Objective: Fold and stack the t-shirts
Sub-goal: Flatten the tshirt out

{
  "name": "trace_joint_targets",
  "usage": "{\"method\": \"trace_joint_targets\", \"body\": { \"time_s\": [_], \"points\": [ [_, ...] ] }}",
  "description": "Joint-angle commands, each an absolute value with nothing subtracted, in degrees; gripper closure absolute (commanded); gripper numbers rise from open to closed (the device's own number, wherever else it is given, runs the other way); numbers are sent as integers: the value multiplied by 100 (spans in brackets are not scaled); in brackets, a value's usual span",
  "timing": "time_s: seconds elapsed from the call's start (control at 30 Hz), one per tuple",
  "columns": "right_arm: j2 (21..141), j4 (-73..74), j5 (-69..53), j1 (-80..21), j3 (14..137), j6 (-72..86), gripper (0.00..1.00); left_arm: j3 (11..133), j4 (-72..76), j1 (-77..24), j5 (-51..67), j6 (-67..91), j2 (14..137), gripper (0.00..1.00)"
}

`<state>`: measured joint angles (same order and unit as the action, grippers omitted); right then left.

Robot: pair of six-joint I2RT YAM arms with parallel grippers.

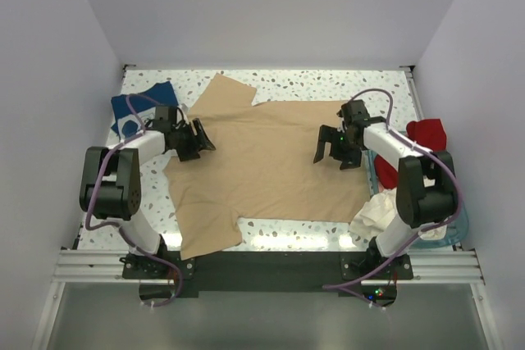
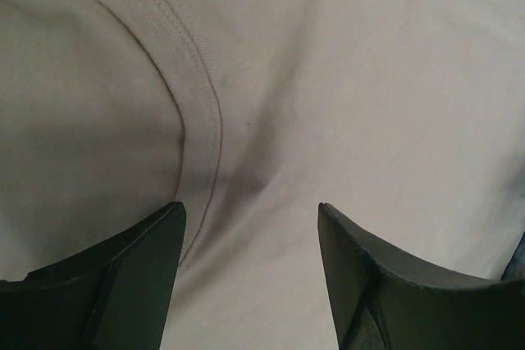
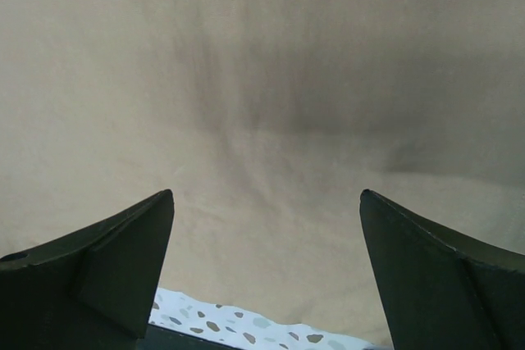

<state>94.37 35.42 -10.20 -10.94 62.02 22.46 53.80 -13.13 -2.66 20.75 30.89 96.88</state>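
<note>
A tan t-shirt (image 1: 262,165) lies spread flat across the middle of the table, its collar toward the left. My left gripper (image 1: 199,141) hovers open just over that collar; in the left wrist view the ribbed neckline (image 2: 193,112) curves past the open left gripper (image 2: 250,211). My right gripper (image 1: 332,156) stands wide open over the shirt's right edge, and the right wrist view shows mostly tan cloth (image 3: 262,104) between the right gripper (image 3: 267,198) jaws. A navy t-shirt (image 1: 135,112) lies at the back left. A red t-shirt (image 1: 426,131) and a cream-white t-shirt (image 1: 377,211) sit at the right.
A teal plastic basket (image 1: 456,223) stands at the table's right edge, holding the red and cream-white cloth. Speckled tabletop (image 1: 328,84) shows behind the tan shirt and along the front edge (image 3: 246,329). White walls close in the back and both sides.
</note>
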Motion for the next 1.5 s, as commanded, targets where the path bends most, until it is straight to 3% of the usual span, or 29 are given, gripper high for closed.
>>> {"method": "trace_joint_targets", "body": {
  "time_s": [0.0, 0.4, 1.03, 1.27, 1.47],
  "points": [
    [9659, 3393, -993, -1099, 6231, 2390, 2, 5405, -923, -281, 2136, 3146, 9922, 29],
    [10599, 3550, -914, -1099, 6846, 2443, 2, 6441, -1019, -272, 1943, 3217, 11065, 29],
    [12164, 4306, -984, -1107, 9105, 2496, 2, 9579, -1846, -281, 1529, 2786, 12964, 29],
    [12155, 4579, -1186, -1099, 9632, 2356, 2, 9493, -1583, -580, 1425, 2505, 12192, 30],
    [11962, 4799, -1239, -1099, 9861, 2285, 2, 7965, -1371, -896, 511, 2408, 10418, 30]
  ]
}}
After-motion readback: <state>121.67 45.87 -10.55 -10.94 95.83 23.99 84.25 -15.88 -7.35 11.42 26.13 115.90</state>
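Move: The tan t-shirt lies spread under both my open grippers. Its middle is about 15 cm right and 5 cm back of my left hand, which is over the collar end, and about 14 cm left and 3 cm back of my right hand, 2 or 3 cm lower. From my left hand the far sleeve lies some 15 cm ahead and 7 cm right, the near sleeve about 23 cm back and just right, and the folded blue shirt 14 cm left and 9 cm ahead. With both grippers kept open, I lower them onto the cloth, the right sinking about 3 cm, the left barely, and push the t-shirt forward along the table with the fingertips. My left hand sweeps nearly 18 cm out, then rises 3 cm and draws back about 4; my right slides about 11 cm forward and slightly left, easing up a little at the end. ##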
